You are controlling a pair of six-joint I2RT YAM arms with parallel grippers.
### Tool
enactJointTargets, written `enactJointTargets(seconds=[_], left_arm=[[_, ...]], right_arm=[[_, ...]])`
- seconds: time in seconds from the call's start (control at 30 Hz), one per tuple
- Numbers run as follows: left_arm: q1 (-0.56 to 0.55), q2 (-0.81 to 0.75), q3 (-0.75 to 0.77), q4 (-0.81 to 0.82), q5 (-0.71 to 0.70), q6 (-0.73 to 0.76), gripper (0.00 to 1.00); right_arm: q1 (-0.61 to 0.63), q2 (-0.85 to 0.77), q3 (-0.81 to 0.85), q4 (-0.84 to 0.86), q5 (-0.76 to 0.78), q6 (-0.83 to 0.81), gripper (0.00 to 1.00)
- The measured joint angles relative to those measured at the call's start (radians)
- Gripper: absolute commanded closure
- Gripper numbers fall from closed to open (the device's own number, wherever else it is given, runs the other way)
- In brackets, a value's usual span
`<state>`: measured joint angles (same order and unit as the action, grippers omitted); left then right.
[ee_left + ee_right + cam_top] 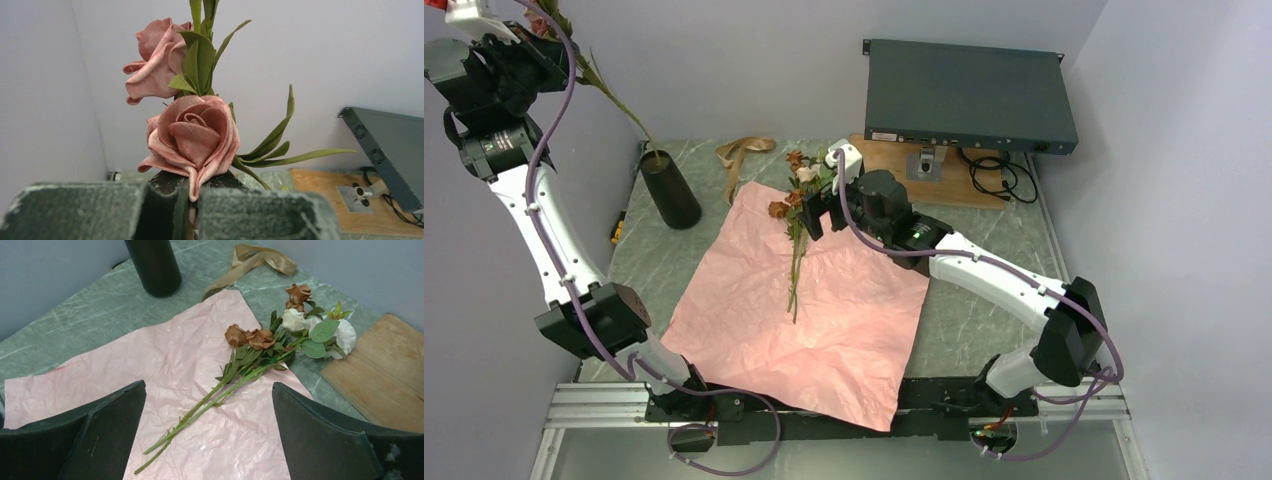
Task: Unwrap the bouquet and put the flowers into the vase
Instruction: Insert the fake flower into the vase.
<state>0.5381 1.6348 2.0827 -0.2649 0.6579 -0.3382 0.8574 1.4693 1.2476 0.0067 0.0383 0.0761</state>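
The bouquet is unwrapped. Its salmon-pink paper (804, 310) lies spread flat, and the tan ribbon (744, 155) lies off it at the back. Several flowers (797, 225), rust and cream roses (260, 337) on long green stems, lie loose on the paper. My right gripper (816, 213) hovers over them, open, its fingers wide either side of the stems (210, 435). My left gripper (534, 28) is raised high at the far left, shut on a pink rose stem (192, 215). That stem slants down to the mouth of the black vase (671, 190).
A dark grey rack box (969, 95) stands at the back right, with a wooden board (944, 175) and black cables (999, 175) in front of it. Walls close in on both sides. The vase (152, 265) stands just beyond the paper's far left corner.
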Motion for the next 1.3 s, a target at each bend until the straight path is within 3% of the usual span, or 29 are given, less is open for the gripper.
enactJointTargets(seconds=[0.6,0.87,0.97,1.23,1.3], left_arm=[[0.002,0.092,-0.182,0.012,0.003,0.115,1.00],[-0.004,0.151,-0.336,0.034,0.039,0.107,0.92],[-0.008,0.152,-0.386,0.040,0.044,0.116,0.79],[-0.011,0.152,-0.396,0.037,0.051,0.143,0.16],[-0.011,0.152,-0.389,0.002,0.051,0.152,0.09]], right_arm=[[-0.026,0.003,0.000,-0.016,-0.021,0.021,0.00],[-0.039,0.003,0.000,-0.016,-0.017,0.022,0.00],[-0.044,0.008,0.000,-0.016,-0.018,0.022,0.00],[-0.052,0.024,0.000,-0.021,-0.018,0.029,0.00],[-0.054,0.025,0.000,-0.021,-0.018,0.032,0.00]])
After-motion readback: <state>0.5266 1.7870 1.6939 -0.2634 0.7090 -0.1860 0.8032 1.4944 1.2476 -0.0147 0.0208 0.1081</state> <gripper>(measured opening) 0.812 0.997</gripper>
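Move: The flowers are in my left fingers, high over the table, their stem hanging towards the vase. The vase's middle is about 12 cm ahead, 3 cm to my right and 42 cm below. The ribbon lies about 14 cm farther out than the vase and 12 cm to the right of it; the remaining flowers lie some 5 cm nearer than the vase and 26 cm to the right of it. From my right hand, the vase is about 20 cm ahead and 32 cm left, 17 cm lower. I lower the pink roses with my left hand about 23 cm, easing some 6 cm forward as I sink, and tip the fingers down roughly 25 degrees to send the stem down into the vase. Once the descent has all but stopped, I open the fingers wide and let the stem go just above the rim. My empty right hand, still open, drifts only a couple of centimetres. ##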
